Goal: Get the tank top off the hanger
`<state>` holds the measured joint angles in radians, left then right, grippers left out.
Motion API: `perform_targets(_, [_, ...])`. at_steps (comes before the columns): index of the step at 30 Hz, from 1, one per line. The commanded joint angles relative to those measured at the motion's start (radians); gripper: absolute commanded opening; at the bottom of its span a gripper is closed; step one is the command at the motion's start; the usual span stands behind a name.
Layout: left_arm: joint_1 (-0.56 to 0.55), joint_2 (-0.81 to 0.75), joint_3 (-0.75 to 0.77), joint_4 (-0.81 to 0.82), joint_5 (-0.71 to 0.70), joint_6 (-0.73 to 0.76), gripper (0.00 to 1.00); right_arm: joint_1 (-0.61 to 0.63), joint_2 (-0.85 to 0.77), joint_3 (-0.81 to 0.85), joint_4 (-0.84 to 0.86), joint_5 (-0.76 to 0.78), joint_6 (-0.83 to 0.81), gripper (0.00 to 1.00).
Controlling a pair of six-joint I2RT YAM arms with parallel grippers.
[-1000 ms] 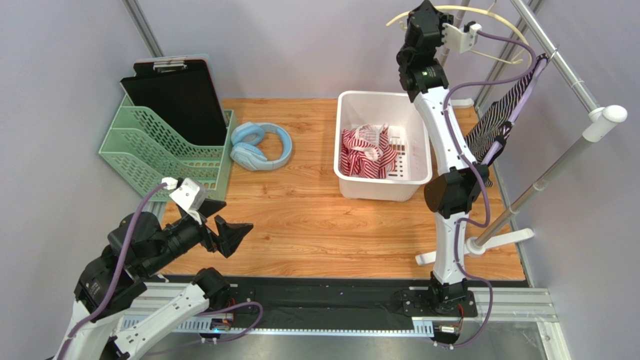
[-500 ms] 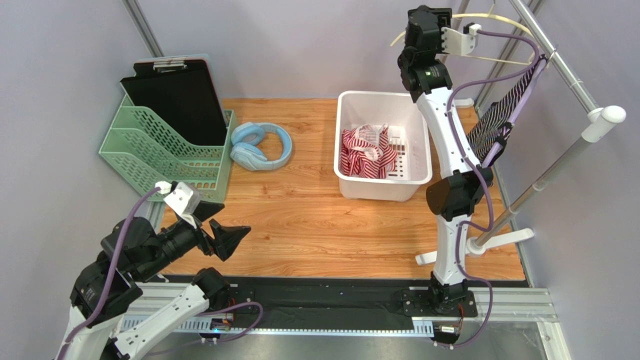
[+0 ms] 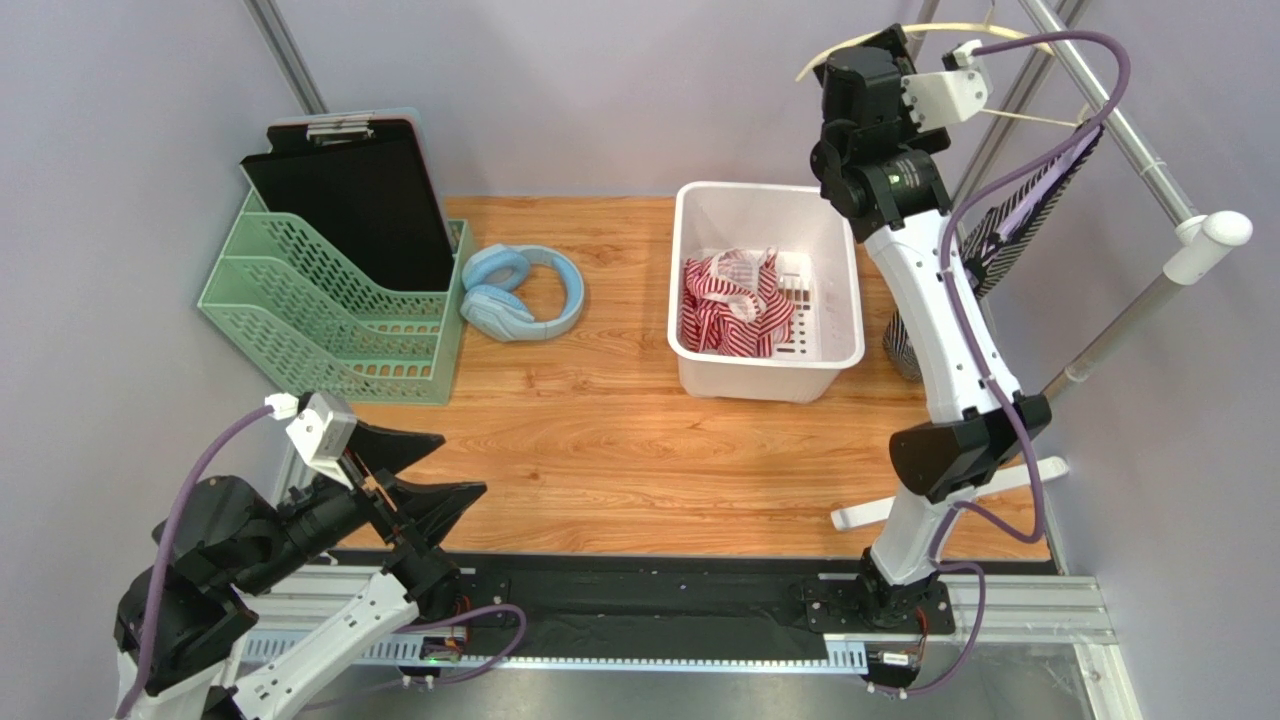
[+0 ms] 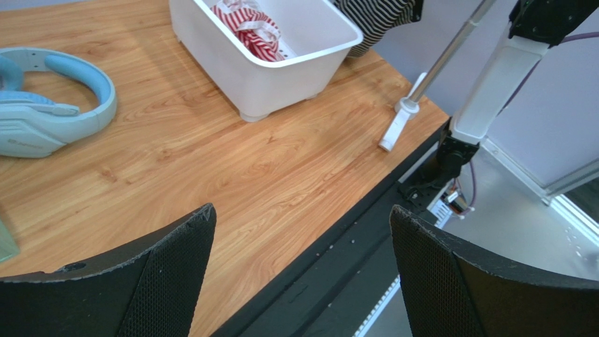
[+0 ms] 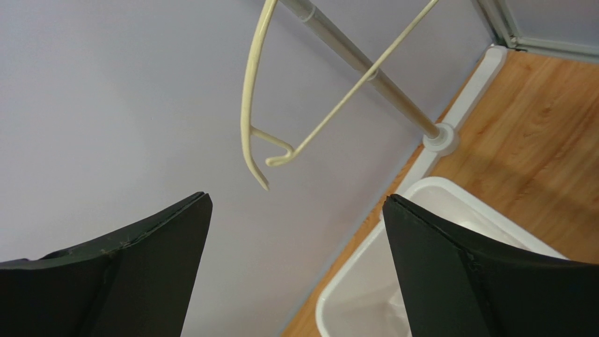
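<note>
A bare cream hanger (image 3: 920, 26) hangs on the metal rail (image 3: 1120, 128) at the back right. In the right wrist view the hanger (image 5: 254, 105) is just ahead of my right gripper (image 5: 295, 200), which is open and apart from it. From above, the right gripper (image 3: 860, 75) is raised high beside the hanger. A red-and-white striped tank top (image 3: 732, 305) lies crumpled in the white bin (image 3: 699, 203). My left gripper (image 3: 443, 470) is open and empty, high over the table's near edge (image 4: 302, 210).
A black-and-white striped garment (image 3: 999, 225) hangs further along the rail, beside the right arm. The rack's white foot (image 3: 872, 515) rests on the table at the right. A green file tray (image 3: 323, 300) with a black clipboard (image 3: 353, 188) and blue headphones (image 3: 519, 290) are at the left.
My right gripper has opened and let go of the cream hanger, and the arm has drawn back. The left arm has drawn back toward the near edge.
</note>
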<state>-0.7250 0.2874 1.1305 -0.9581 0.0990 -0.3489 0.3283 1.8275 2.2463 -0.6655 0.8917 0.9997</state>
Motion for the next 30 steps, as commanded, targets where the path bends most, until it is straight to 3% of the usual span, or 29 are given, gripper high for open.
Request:
perform_targets(1, [0.002, -0.04, -0.009, 0.016, 0.061, -0.084, 0.96, 0.083, -0.095, -0.074, -0.011, 0.061, -0.284, 1.0])
perform_targets(6, [0.003, -0.074, -0.04, 0.019, 0.068, -0.121, 0.96, 0.251, -0.116, -0.111, -0.016, 0.095, -0.638, 1.0])
perform_targets(10, [0.004, -0.079, -0.054, 0.021, 0.067, -0.134, 0.96, 0.38, -0.186, -0.307, 0.052, 0.09, -0.887, 1.0])
perform_targets(13, [0.004, -0.088, -0.067, 0.022, 0.061, -0.139, 0.96, 0.455, -0.238, -0.379, -0.003, 0.085, -0.961, 1.0])
perform_targets(19, [0.002, -0.088, -0.09, 0.027, 0.056, -0.148, 0.96, 0.587, -0.408, -0.496, -0.164, 0.182, -0.909, 1.0])
perform_targets(22, [0.002, -0.08, -0.106, 0.036, 0.057, -0.15, 0.96, 0.656, -0.477, -0.455, -0.34, 0.193, -0.801, 1.0])
perform_targets(27, [0.004, -0.073, -0.141, 0.071, 0.067, -0.167, 0.96, 0.66, -0.554, -0.308, -0.679, 0.234, -0.575, 1.0])
perform_targets(30, [0.002, -0.064, -0.169, 0.102, 0.08, -0.179, 0.96, 0.66, -0.602, -0.297, -0.686, 0.286, -0.575, 1.0])
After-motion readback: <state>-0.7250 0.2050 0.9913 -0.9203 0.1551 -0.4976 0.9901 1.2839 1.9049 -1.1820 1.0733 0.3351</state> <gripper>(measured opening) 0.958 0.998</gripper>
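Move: The red-striped tank top, already lying in the white basket, is about 7 cm back, 15 cm left and some 41 cm below the right hand; the basket's middle is about 7 cm back, 10 cm left and 38 cm below. The empty cream hanger is roughly 9 cm ahead, 3 cm right and 4 cm higher. The black-striped top hangs about 16 cm back, 13 cm right and 15 cm lower. From the left hand the tank top lies some 35 cm ahead, 35 cm right and 31 cm below. Already clear of the hanger and wide open, the right hand heads back over the basket in a sweeping curve: about 25 cm back, first swinging left some 15 cm and dipping 9 cm, then curving right and rising almost to its starting height. Its wrist rolls and turns counter-clockwise while tipping the fingers down. The open left hand sinks about 3 cm, touching nothing. ##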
